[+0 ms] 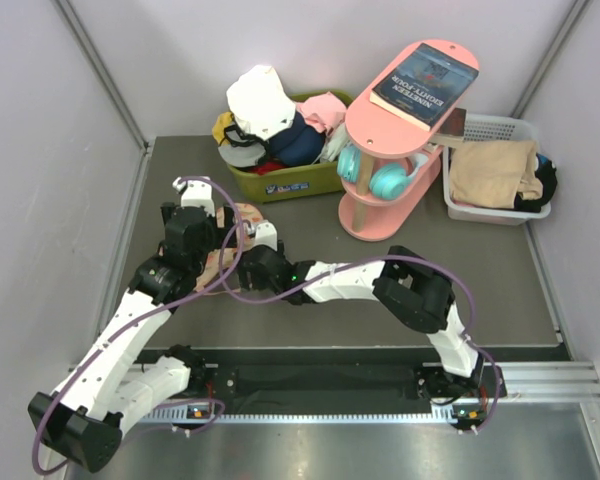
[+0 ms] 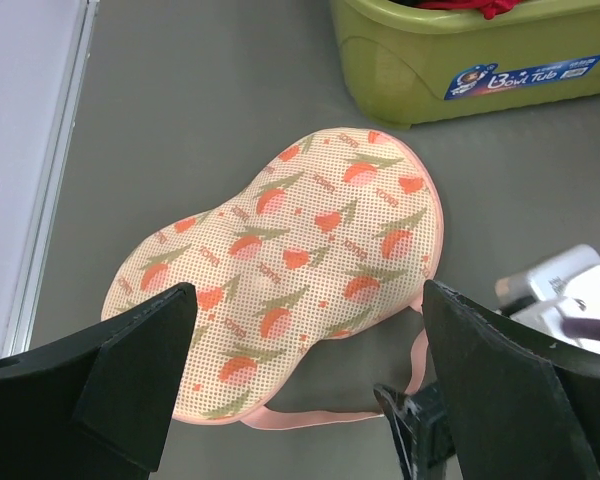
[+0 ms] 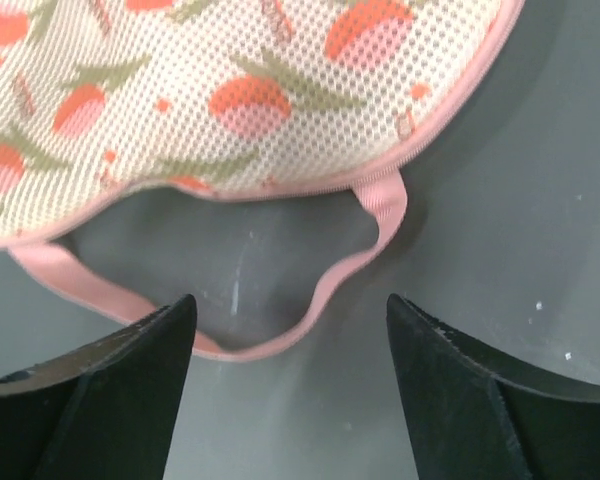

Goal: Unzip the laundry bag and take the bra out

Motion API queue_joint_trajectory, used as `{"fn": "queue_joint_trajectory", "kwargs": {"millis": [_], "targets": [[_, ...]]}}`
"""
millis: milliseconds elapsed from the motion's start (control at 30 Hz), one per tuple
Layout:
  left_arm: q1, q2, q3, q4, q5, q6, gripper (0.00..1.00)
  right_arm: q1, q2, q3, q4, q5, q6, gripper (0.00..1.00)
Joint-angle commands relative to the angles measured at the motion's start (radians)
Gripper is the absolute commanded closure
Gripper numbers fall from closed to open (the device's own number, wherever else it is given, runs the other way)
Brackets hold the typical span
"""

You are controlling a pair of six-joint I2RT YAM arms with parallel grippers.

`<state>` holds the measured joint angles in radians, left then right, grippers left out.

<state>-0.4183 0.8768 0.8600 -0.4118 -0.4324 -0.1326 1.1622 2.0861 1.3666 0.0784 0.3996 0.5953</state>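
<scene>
The laundry bag (image 2: 300,260) lies zipped flat on the grey table, a peach mesh pouch with orange-red flower prints and pink trim. Its thin pink loop (image 3: 310,300) curls off the near edge. My left gripper (image 2: 305,345) hovers over the bag's near end, open wide, with nothing between its fingers. My right gripper (image 3: 290,335) is open, low over the table, and the loop lies between its fingertips without touching them. One right fingertip (image 2: 412,432) shows beside the loop in the left wrist view. From above, both grippers crowd over the bag (image 1: 225,262). The bra is hidden.
A green tub (image 1: 280,178) heaped with clothes stands just behind the bag. To its right is a pink shelf stand (image 1: 405,120) with a book and teal headphones. A white basket (image 1: 495,205) with tan cloth sits at the far right. A wall runs close along the left.
</scene>
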Motion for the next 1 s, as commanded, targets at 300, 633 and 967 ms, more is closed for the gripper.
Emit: {"fn": "queue_joint_trajectory", "kwargs": {"millis": [300, 633, 967], "targets": [[0.000, -0.027, -0.003, 0.037, 0.023, -0.012, 0.01, 0.002, 0.092, 0.138, -0.155, 0.045, 0.038, 0.45], [0.000, -0.033, -0.006, 0.039, 0.021, -0.012, 0.01, -0.022, 0.108, 0.157, -0.181, -0.041, 0.060, 0.87], [0.001, -0.024, -0.010, 0.041, -0.002, -0.006, 0.01, -0.087, -0.087, -0.023, -0.172, -0.042, 0.049, 1.00]]}}
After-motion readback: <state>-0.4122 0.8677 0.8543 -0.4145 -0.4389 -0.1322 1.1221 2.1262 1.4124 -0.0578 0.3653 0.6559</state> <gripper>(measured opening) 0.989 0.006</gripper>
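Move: The bag's strap lies on the table just under the right hand's open fingers, about 1 cm ahead and 3 cm below. The laundry bag's middle is some 8 cm ahead and 6 cm to the left of that hand, and the green tub about 29 cm ahead and 9 cm to the right. From the left hand, the strap is roughly 3 cm back, 6 cm to the right and 21 cm below. The right hand sinks about 2.5 cm, shuts its fingers to pinch the strap, then draws 2 cm right. ##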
